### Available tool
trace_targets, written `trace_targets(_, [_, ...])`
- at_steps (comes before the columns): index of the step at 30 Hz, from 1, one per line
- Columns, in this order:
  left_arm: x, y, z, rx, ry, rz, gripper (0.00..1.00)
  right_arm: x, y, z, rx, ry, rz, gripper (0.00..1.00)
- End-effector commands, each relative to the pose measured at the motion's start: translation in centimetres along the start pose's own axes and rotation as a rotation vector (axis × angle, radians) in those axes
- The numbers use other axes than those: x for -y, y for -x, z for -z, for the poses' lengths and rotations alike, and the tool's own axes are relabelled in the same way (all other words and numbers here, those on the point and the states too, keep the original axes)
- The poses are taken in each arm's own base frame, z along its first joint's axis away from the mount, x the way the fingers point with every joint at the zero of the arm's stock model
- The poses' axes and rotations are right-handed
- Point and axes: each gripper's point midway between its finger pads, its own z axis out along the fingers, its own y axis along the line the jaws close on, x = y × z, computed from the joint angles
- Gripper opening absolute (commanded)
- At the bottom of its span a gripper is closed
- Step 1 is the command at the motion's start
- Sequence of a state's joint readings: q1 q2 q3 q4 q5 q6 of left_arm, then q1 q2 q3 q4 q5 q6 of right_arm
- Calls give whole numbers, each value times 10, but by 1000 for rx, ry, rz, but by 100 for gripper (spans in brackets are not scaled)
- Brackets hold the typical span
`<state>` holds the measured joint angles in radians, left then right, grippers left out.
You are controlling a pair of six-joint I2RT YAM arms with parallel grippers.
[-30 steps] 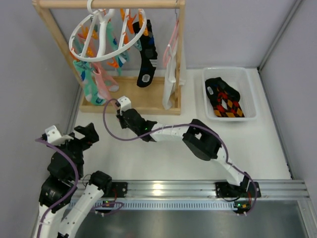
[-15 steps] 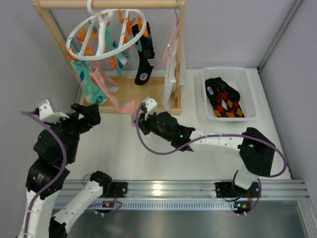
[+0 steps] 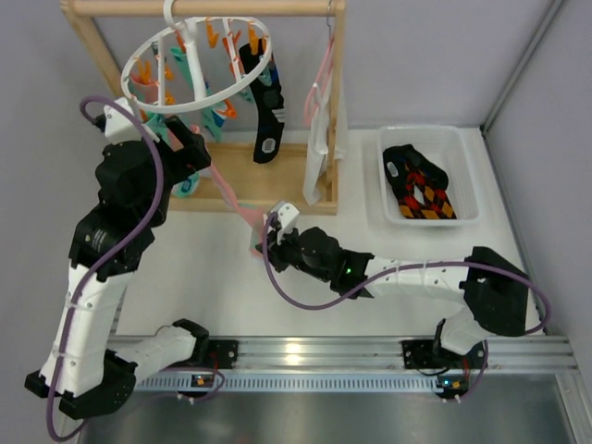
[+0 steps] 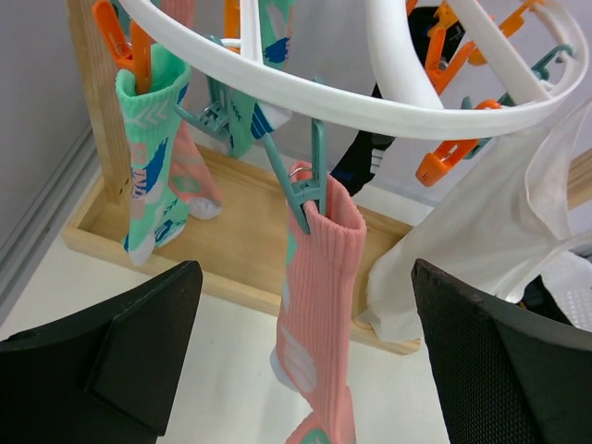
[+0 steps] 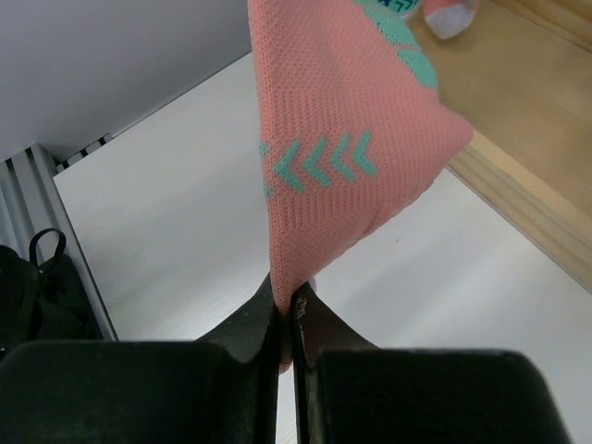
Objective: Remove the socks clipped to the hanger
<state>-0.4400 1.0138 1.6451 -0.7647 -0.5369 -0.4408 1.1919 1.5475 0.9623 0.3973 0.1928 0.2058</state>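
Observation:
The white ring hanger (image 3: 199, 65) hangs from the wooden rack's top bar, its orange and teal clips holding socks. A salmon-pink sock (image 3: 231, 196) is clipped at its cuff by a teal clip (image 4: 310, 190) and stretches down and forward from it. My right gripper (image 3: 262, 240) is shut on the toe end of this sock (image 5: 333, 139), pinching the fabric between its fingers (image 5: 285, 301). My left gripper (image 3: 190, 148) is open and raised under the ring, with the pink sock (image 4: 324, 305) hanging between its wide-apart fingers, untouched. A mint-teal sock (image 4: 153, 166) and a black sock (image 3: 268, 116) stay clipped.
The wooden rack's base tray (image 3: 268, 180) lies behind the pink sock. A white and pink cloth (image 3: 319, 139) hangs at the rack's right post. A white bin (image 3: 462, 148) at the back right holds a black sock with coloured diamonds (image 3: 421, 190).
My left arm has risen from near the table's front left up to the hanger. My right gripper has drawn the pink sock's toe away from the rack, pulling it taut; the ring has swung.

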Motion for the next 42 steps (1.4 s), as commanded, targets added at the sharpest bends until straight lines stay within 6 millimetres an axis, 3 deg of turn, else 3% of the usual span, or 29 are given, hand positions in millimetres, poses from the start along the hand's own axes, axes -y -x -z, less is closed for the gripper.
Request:
trace_targets(1, [-1, 9, -4, 12, 30, -32, 98, -14, 30, 11, 88, 13, -22, 0])
trace_targets(11, [1, 11, -29, 13, 104, -92, 96, -24, 22, 9, 70, 24, 3, 0])
trace_targets(20, [-2, 19, -47, 36, 190, -145, 82, -35, 21, 6, 68, 43, 15, 0])
trace_targets(26, [3, 8, -63, 8, 206, -168, 71, -41, 20, 6, 62, 61, 20, 0])
trace_targets(31, [3, 7, -74, 12, 244, -185, 69, -43, 17, 6, 53, 70, 26, 0])
trace_targets(34, [-3, 9, -77, 24, 292, -201, 57, -47, 17, 7, 52, 87, 26, 0])
trace_targets(40, [-2, 13, -80, 33, 304, -213, 51, -49, 13, 4, 41, 97, 27, 0])
trace_targets(42, [0, 13, -81, 31, 297, -215, 42, -51, 12, 3, 39, 101, 28, 0])
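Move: From the left gripper, which is wide open and points forward, the grey-green clip holding the pink sock lies about 9 cm straight ahead and 2 cm lower, with the near hanger rim some 4 cm above that clip. The mint sock hangs about 4 cm beyond the clip and 8 cm left of it; the black sock is some 20 cm ahead and 9 cm to the right of the gripper. From the right gripper, the clip is roughly 16 cm forward, 7 cm left and 24 cm up. Bring the left gripper forward about 8 cm, sinking a couple of centimetres, to straddle the clip just under the hanger rim. Roll its left side up some 15 degrees, tip it slightly down and swing it a little counter-clockwise, closing the fingers to about half on the clip's two arms. Keep the right gripper shut on the pink sock's lower end, easing it back about 3 cm. ##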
